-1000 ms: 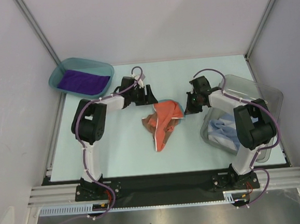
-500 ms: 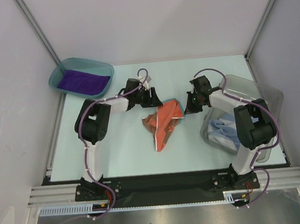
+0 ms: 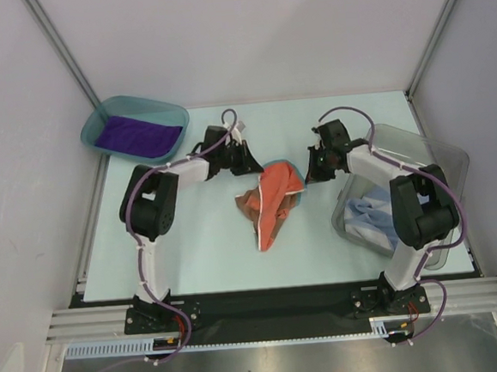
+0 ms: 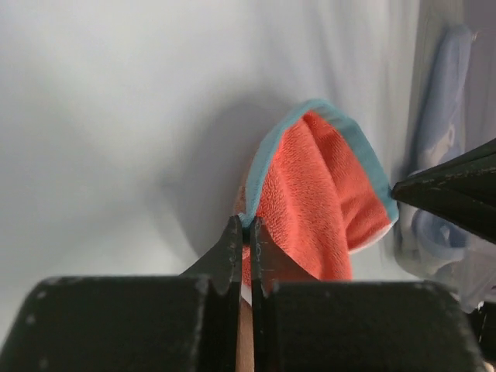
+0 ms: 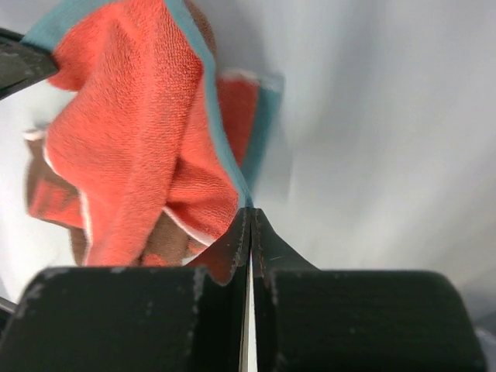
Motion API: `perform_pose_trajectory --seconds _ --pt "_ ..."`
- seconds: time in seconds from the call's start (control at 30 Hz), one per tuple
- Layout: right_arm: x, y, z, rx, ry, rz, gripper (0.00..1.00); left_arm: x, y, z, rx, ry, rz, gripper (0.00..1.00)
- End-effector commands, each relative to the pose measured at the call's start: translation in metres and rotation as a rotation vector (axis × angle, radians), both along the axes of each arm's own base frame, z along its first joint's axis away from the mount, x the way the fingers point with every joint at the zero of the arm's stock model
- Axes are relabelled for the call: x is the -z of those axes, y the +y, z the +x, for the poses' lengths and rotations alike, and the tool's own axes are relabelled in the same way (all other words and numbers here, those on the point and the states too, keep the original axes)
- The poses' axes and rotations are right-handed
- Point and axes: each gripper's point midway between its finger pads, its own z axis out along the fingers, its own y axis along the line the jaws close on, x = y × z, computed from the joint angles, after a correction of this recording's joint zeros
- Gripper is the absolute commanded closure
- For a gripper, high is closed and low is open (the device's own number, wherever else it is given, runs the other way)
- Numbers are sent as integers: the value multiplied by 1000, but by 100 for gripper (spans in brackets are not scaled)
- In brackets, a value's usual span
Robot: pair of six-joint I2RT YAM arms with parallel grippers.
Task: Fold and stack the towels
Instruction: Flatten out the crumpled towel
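The brown-red towel (image 3: pixel 271 203) with orange face and light-blue edges lies crumpled mid-table. Its far part is lifted between both grippers. My left gripper (image 3: pixel 253 163) is shut on its light-blue edge; in the left wrist view the gripper (image 4: pixel 243 229) pinches the towel (image 4: pixel 318 201). My right gripper (image 3: pixel 310 176) is shut on the opposite edge; in the right wrist view the gripper (image 5: pixel 249 217) holds the towel (image 5: pixel 132 132). A deep purple towel (image 3: pixel 138 135) lies in the teal tray (image 3: pixel 103 111). A light blue towel (image 3: pixel 369 213) sits in the clear bin (image 3: pixel 445 170).
The teal tray stands at the far left corner. The clear bin stands at the right edge, just behind the right arm. White walls close the cell on the left, the far side and the right.
My left gripper moved toward the towel, then drew back slightly left. My right gripper rose a little toward the far side. The towel's far edge now stands higher and more spread.
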Motion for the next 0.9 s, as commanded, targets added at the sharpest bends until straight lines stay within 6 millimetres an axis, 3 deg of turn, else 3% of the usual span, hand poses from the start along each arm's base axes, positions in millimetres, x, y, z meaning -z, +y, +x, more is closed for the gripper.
perform_pose_trajectory --seconds 0.0,0.07,0.1,0.13,0.2,0.23,0.27,0.3,0.33,0.4,0.43,0.47,0.5,0.57,0.63,0.67,0.73,0.77,0.87 --pt "-94 4 34 -49 -287 -13 100 -132 33 31 -84 -279 -16 100" --pt "-131 7 42 -54 -396 -40 100 -156 51 27 -96 -344 47 100" --pt "-153 7 42 -56 -457 -45 100 -186 58 24 -109 -411 58 100" --pt "-168 5 44 -61 -508 -71 100 -194 67 18 -114 -433 108 100" --pt "-212 10 39 -80 -622 -58 100 -217 79 9 -134 -483 140 100" --pt "-225 10 38 -90 -669 -72 100 -245 89 -3 -151 -546 153 100" --pt "-242 14 31 -105 -718 -67 100 -256 94 -9 -163 -571 160 100" --pt "-271 12 22 -107 -804 -56 100 -269 99 -18 -175 -598 161 100" --pt "-288 8 16 -93 -859 -72 100 -295 106 -36 -180 -654 149 100" --pt "-311 26 -8 -205 -987 -113 100 -318 112 -58 -178 -703 124 100" --pt "-337 21 -29 -210 -1081 -100 100 -329 113 -69 -178 -727 100 100" --pt "-347 21 -39 -221 -1132 -84 100 -360 116 -97 -163 -803 42 100" --pt "-368 21 -53 -219 -1214 -33 100 -362 117 -109 -158 -818 21 100" --pt "-393 9 -88 -224 -1308 28 100 -400 121 -151 -155 -916 -81 100" --pt "-414 0 -112 -208 -1363 81 100 -408 118 -174 -149 -926 -145 100" --pt "-415 0 -115 -210 -1358 96 100 -409 119 -180 -152 -922 -159 100" --pt "-397 8 -117 -256 -1267 104 97 -395 116 -189 -112 -882 -162 100" --pt "-377 16 -113 -291 -1186 99 86 -376 112 -190 -89 -853 -161 100" --pt "-336 46 -115 -419 -1068 165 77 -344 106 -189 -73 -779 -175 100"
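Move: The orange towel's crumpled middle lies about 9 cm back and 3 cm to the right of the left hand, slightly below it; both grippers are already shut at its blue hem. From the right hand the middle is some 8 cm left and 5 cm back. The teal bin stands about 30 cm left of the left hand and 18 cm farther out; the grey bin is about 22 cm to the right of the right hand and 6 cm back. Sweeping the orange towel up off the table, the left hand keeps its pinch on the hem, rises about 40 cm and draws well back and to the left as its fingers tip up. The right hand climbs just as far and back, its fingers swinging up some 75 degrees; its contact with the hem ends, and its fingers part a little at the end. ##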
